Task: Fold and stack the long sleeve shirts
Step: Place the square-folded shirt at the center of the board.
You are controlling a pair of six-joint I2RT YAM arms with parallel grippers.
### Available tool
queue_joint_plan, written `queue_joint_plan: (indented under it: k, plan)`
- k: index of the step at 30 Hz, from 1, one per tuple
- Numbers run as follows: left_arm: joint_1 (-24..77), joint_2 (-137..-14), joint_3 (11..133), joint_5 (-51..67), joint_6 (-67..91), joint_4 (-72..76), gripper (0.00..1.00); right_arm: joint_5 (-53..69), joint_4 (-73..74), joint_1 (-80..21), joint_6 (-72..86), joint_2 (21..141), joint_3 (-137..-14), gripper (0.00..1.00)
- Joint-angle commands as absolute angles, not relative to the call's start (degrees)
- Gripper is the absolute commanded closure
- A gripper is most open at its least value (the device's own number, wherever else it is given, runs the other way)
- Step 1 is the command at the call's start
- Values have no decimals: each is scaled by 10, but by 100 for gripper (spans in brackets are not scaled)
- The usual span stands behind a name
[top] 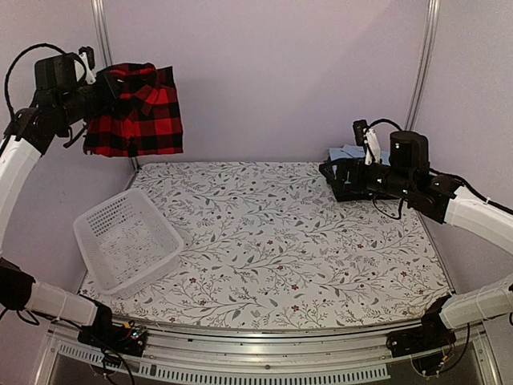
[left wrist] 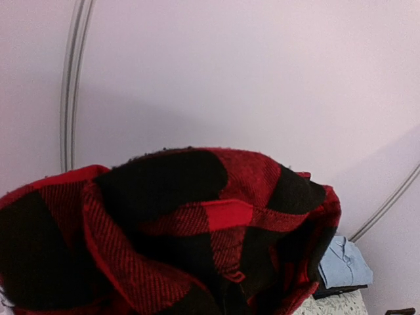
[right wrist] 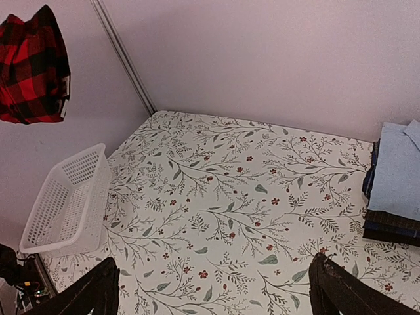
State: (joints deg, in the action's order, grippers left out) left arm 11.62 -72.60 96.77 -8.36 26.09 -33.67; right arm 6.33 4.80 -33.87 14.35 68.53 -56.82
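High at the back left, my left gripper is shut on the red-and-black checked shirt, which hangs bunched well above the table. That shirt fills the lower half of the left wrist view and hides the fingers. It also shows in the right wrist view as the checked shirt at top left. A stack of folded shirts, light blue on top of dark ones, lies at the back right corner. My right gripper hovers just in front of that stack, open, with nothing between its fingers.
A white mesh basket stands tilted at the left side of the floral-patterned table, and shows again as the basket in the right wrist view. Pale walls and metal frame posts enclose the back.
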Motion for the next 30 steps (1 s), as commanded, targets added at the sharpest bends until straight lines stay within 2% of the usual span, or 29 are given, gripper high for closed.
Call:
queue_joint_plan:
  k: [1,8,14,22,30]
  plan:
    - [196,-726,997,-58,229,-260,100,58,45,-343,138,688,-589,1]
    - [367,-768,971,-80,229,-200,100,44,51,-342,132,685,-597,1]
    - [475,-818,924,-85,254,-147,100,27,63,-342,128,669,-597,1]
    - [494,-879,774,1,361,-51,100,7,67,-342,136,657,-571,1]
    - [486,-980,737,56,383,-43,100,-24,50,-338,172,661,-533,1]
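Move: The red-checked shirt already hangs from the left hand's shut fingers, high over the far-left side. The board's centre, where it is bound, lies about 36 cm to that hand's right, 5 cm back and some 48 cm below. The white basket sits about 9 cm back, 9 cm left and 43 cm down; the folded stack is some 13 cm ahead and 66 cm right. From the idle right hand, the centre is about 18 cm left, level fore-and-aft, 30 cm down. The checked shirt, still pinched, is swung by the left arm away from the basket and about 33 cm to the right towards the board's centre, nearly level at first with a slight drift back, then lowered some 27 cm as the sideways travel eases off. The wrist turns about 40 degrees clockwise and tips downward; the fingers keep their hold. ##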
